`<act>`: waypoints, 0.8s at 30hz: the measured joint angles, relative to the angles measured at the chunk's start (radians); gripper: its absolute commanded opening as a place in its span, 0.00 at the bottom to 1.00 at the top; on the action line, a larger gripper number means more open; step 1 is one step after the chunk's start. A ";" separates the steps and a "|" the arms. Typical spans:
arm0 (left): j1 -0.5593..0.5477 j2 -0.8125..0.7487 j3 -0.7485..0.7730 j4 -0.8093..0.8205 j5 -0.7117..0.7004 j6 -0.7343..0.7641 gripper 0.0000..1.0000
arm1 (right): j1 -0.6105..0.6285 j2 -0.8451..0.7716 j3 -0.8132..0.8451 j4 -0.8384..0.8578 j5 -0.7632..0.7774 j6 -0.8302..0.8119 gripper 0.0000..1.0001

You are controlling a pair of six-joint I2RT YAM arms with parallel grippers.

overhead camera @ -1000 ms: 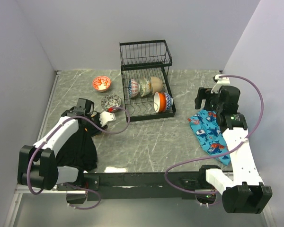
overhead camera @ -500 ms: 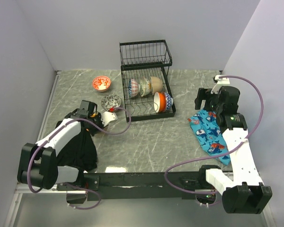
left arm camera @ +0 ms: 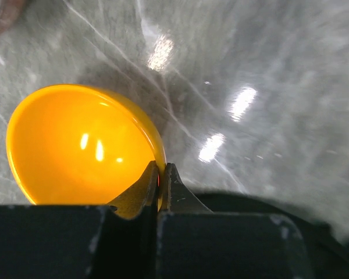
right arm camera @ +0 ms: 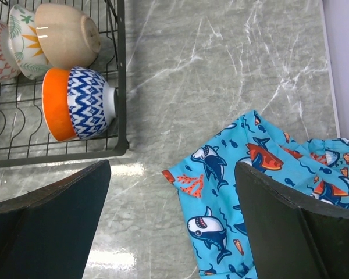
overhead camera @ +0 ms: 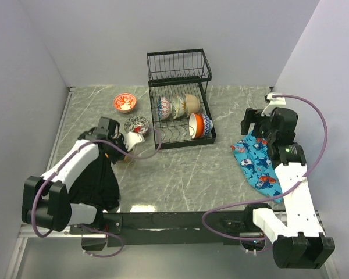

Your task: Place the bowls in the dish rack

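In the left wrist view my left gripper [left arm camera: 160, 170] is shut on the rim of a plain orange bowl [left arm camera: 75, 145], one finger inside it and one outside. From above, that gripper [overhead camera: 128, 151] covers the bowl, left of the black wire dish rack [overhead camera: 180, 70]. The rack's lower tray holds several bowls on edge, among them a beige one [right arm camera: 67, 35] and an orange and blue patterned one [right arm camera: 78, 103]. A red bowl [overhead camera: 125, 103] and a dark patterned bowl [overhead camera: 137, 124] sit on the table left of the rack. My right gripper [right arm camera: 172, 165] hangs open and empty over the table.
A blue shark-print cloth [right arm camera: 262, 174] lies right of the rack, beneath my right gripper [overhead camera: 253, 123]. A black cloth [overhead camera: 99, 183] lies under my left arm. Grey walls close the table at the left, back and right.
My left gripper has shut on the orange bowl's rim and its wrist has shifted slightly towards the rack. The right arm has barely moved.
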 measured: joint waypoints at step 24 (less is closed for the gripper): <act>-0.072 0.224 0.092 1.160 0.710 -1.349 0.01 | -0.058 0.204 0.190 -0.156 0.103 -0.020 0.95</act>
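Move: The left gripper already grips the yellow bowl by its near rim, low at the table. The free front-left stretch of the dish rack lies about 26 cm to its right, 16 cm ahead and about level in height. The orange bowl standing in the rack is 10 cm right of that spot; the black-and-white bowl sits about 19 cm ahead of the gripper and 9 cm right. From the right hand, that rack spot is some 36 cm left, 10 cm ahead and well below. Lift the left gripper steeply with the yellow bowl, rising about 18 cm, then swing it some 19 cm right and a little forward towards the front-left of the rack, keeping the rim pinched. Roll the wrist about 70 degrees on the way, so the fingers swing from pointing down to pointing right. Ease the open, empty right hand about 4 cm right and slightly forward. ##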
